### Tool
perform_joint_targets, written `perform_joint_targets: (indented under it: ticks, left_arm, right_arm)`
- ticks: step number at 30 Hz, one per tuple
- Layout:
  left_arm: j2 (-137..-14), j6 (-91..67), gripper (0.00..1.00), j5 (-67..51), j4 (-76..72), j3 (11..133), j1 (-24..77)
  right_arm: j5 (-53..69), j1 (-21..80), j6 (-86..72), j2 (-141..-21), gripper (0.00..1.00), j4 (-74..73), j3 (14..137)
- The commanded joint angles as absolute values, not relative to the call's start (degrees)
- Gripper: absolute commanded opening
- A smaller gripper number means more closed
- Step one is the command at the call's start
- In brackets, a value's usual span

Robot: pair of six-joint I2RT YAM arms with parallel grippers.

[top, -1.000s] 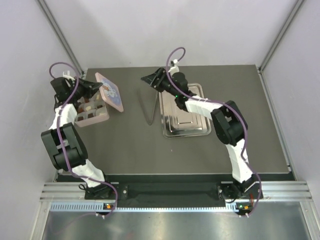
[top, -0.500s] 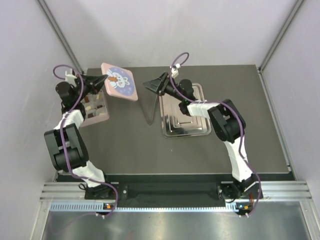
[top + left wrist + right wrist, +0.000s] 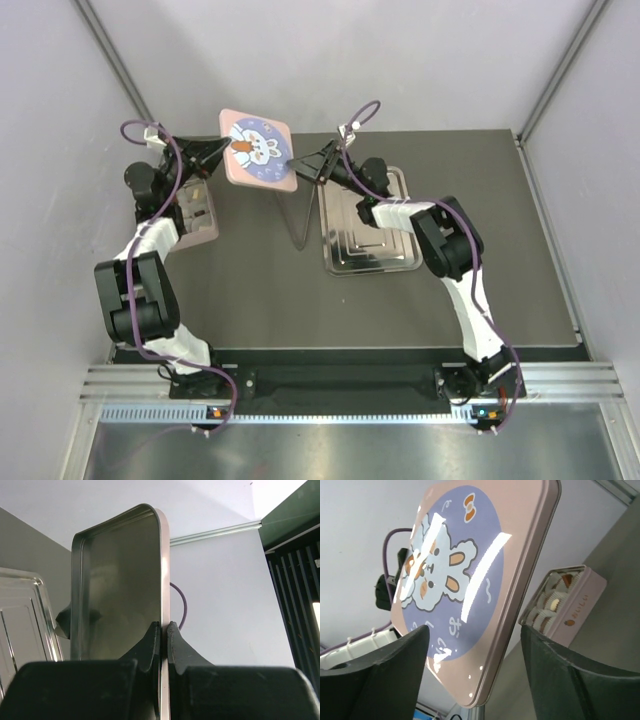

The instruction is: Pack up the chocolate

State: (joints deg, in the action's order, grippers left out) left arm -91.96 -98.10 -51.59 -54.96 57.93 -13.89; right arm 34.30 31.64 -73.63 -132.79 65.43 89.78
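Note:
The chocolate sits in paper cups inside the open pink tin, seen at the right of the right wrist view. In the top view the tin stands at the table's far left, its contents mostly hidden by my left arm. My left gripper is shut on the rim of the pink rabbit lid and holds it up in the air, tilted. The left wrist view shows the lid edge-on, clamped by my left gripper. My right gripper is open. In its own view my right gripper has the lid's lower corner between its spread fingers, not touching.
An empty steel tray lies right of centre under my right arm, and it also shows at the left edge of the left wrist view as the steel tray. A thin grey strip lies just left of it. Grey walls enclose the table.
My left gripper has lifted the lid up and to the right, away from the tin and toward the right gripper. The right gripper opened wider and shifted slightly toward the lid.

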Motion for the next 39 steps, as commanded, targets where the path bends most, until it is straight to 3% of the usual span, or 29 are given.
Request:
perform_joint_targets:
  ticks: [1,3,4,6,9,11,14,15,18,22,31,39]
  left_arm:
    - [-88.9,-99.8,0.00,-50.9,-61.7,57.0,-13.4]
    - [-89.2,-100.3,0.00,-50.9,-62.9,55.6,-13.4]
    - [-89.4,-100.5,0.00,-50.9,-63.4,55.1,-13.4]
    - [-90.0,-100.6,0.00,-51.6,-64.1,54.1,-13.4]
    - [-90.9,-101.6,0.00,-52.0,-65.6,52.9,-13.4]
    - [-91.5,-101.0,0.00,-52.9,-65.2,52.3,-13.4]
    - [-91.0,-95.3,0.15,-54.1,-57.5,51.6,-13.0]
    - [-89.8,-93.5,0.30,-54.2,-54.5,50.8,-12.9]
    - [-87.0,-84.3,0.47,-53.4,-40.5,51.5,-13.0]
    - [-84.7,-72.5,0.59,-51.5,-24.2,55.0,-13.3]
    - [-80.9,-48.2,0.65,-39.9,17.8,65.1,-13.4]
    - [-80.9,-30.8,0.65,-8.2,38.0,73.4,-16.9]
  right_arm:
    - [36.1,30.9,-76.6,-133.6,0.71,75.0,92.9]
    - [36.9,30.8,-77.2,-133.3,0.62,76.5,92.5]
    - [36.9,30.7,-77.4,-132.8,0.48,78.1,91.9]
    - [36.0,30.3,-79.2,-132.3,0.32,80.5,89.8]
    - [35.3,29.6,-82.3,-131.9,0.14,84.5,87.6]
    - [35.8,29.1,-82.8,-131.3,0.10,85.3,87.0]
    - [35.8,28.5,-82.7,-129.1,0.00,86.0,84.9]
    - [35.8,28.3,-82.8,-128.6,0.00,86.0,84.4]
    - [35.5,27.2,-83.2,-124.8,0.00,86.3,81.7]
    - [32.1,25.1,-84.0,-121.0,0.00,86.2,77.2]
    - [31.9,20.7,-86.6,-119.4,0.00,86.3,76.8]
    - [33.8,18.4,-87.9,-120.6,0.00,86.2,74.8]
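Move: The pink rabbit lid is up in the air in the left hand's shut fingers; its middle lies about 6 cm right of that hand, 1 cm ahead and 4 cm lower. From the open right hand it is some 9 cm left, 3 cm ahead and 4 cm higher. The chocolate box stands about 13 cm left of the left hand, 2 cm back and 32 cm below. Some 24 cm below the right hand, the tongs lie 1 cm left and 3 cm back, the tray 16 cm right and 4 cm back. The lid changes hands: the right fingers close on its near rim, then the left fingers open and come free, dropping about 9 cm. With the lid pinched, the right hand goes some 12 cm right, rising a little, away from the box, while the left hand sinks on to about 13 cm down, swings left towards the box and tips its fingers downward. ##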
